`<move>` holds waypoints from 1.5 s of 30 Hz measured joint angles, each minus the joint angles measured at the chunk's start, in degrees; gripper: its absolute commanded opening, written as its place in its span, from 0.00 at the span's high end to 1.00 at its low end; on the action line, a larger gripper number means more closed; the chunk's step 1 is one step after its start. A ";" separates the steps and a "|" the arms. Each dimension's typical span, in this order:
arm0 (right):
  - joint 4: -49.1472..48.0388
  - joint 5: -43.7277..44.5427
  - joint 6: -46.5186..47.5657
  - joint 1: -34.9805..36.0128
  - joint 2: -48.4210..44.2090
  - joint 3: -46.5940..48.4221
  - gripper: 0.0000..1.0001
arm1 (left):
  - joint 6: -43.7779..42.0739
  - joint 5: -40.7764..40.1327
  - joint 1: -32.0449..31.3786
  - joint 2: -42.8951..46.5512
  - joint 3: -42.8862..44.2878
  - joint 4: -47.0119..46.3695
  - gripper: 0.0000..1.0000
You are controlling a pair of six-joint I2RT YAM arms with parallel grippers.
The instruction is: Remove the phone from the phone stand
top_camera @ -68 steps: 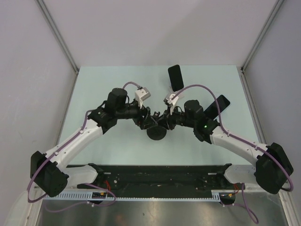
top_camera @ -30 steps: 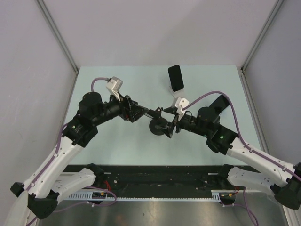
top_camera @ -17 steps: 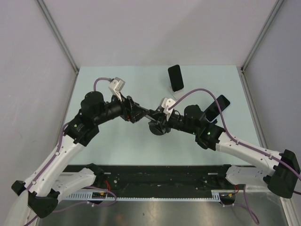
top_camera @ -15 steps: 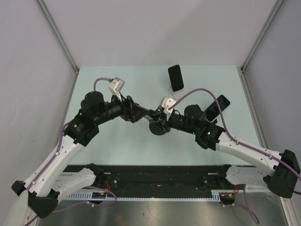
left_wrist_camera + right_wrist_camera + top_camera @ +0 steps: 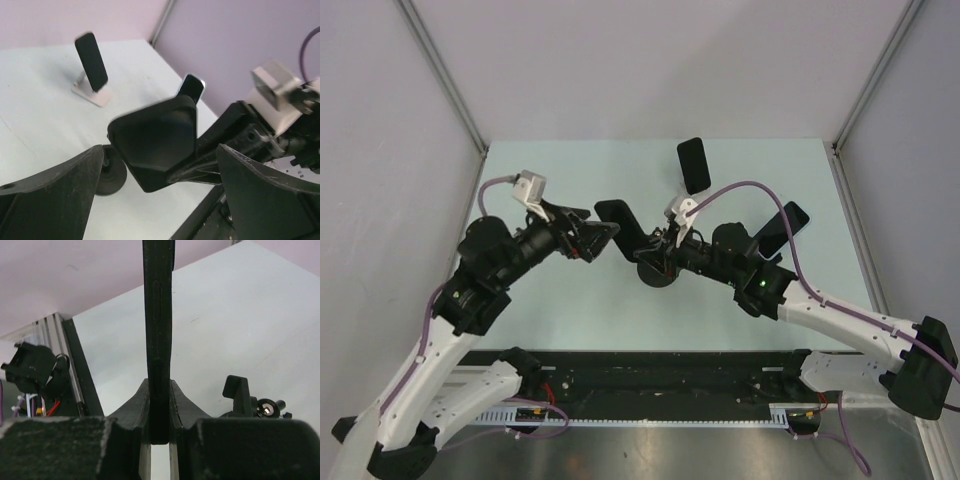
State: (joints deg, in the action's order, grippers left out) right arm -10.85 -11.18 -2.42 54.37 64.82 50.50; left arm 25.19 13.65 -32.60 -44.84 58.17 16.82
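Note:
My right gripper [image 5: 648, 240] is shut on a black phone [image 5: 618, 216], which sticks up and to the left above the black round-based phone stand [image 5: 656, 273]. In the right wrist view the phone [image 5: 158, 335] is edge-on, clamped between my fingers [image 5: 137, 402], and part of the stand [image 5: 237, 389] shows to the right. My left gripper [image 5: 592, 240] is open and empty just left of the phone. In the left wrist view the phone [image 5: 155, 137] hangs between my spread fingers [image 5: 60, 185], with the stand's base [image 5: 111, 176] below it.
A second phone leans on a white stand [image 5: 693, 166] at the back of the table and shows in the left wrist view [image 5: 91, 62]. A third phone [image 5: 782, 228] stands to the right, behind my right arm. Grey walls close in both sides.
The left gripper has pulled back to the left, away from the stand. The right gripper has raised the phone, which now stands out above the stand.

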 measured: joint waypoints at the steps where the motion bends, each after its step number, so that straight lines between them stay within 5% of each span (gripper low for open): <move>1: 0.07 0.83 -1.70 -0.17 0.00 0.00 1.00 | 0.04 -0.96 0.07 1.55 -0.42 -0.63 0.00; 20: -1.66 17.79 -11.98 7.43 0.92 -0.02 1.00 | 9.35 -17.46 -10.84 4.42 -12.68 -12.17 0.00; 40: -2.60 22.97 -11.45 9.27 2.56 -0.02 1.00 | 9.31 -25.57 -14.53 -0.37 -15.39 -20.06 0.00; 45: -2.78 24.59 -10.36 9.97 3.17 -0.02 1.00 | 9.25 -25.75 -14.88 -0.92 -15.39 -20.15 0.13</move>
State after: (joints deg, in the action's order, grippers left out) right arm -13.63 13.41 -12.78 64.34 67.99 50.48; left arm 34.44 -12.10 -47.48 -45.76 42.78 -3.33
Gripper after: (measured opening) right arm 0.156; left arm 0.937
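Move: From the open left gripper, the phone's middle is about 4 cm to the right, 2 cm ahead and 3 cm lower. The empty phone stand is some 11 cm ahead, 8 cm right and 28 cm down; the white stand with the upright phone is about 18 cm farther out than that and 8 cm more to the right. The right fingers already pinch the phone's lower end, its middle some 5 cm left, 2 cm ahead and 4 cm above them. Lift the open left gripper clear by a couple of centimetres, then bring it down about 7 cm, and right and forward onto the phone, its fingers straddling the long edges; turn it some 10 degrees counter-clockwise, left side dipping, and only begin closing at the end. Keep the right grip on the phone, easing a centimetre left and turning it about 15 degrees clockwise. ##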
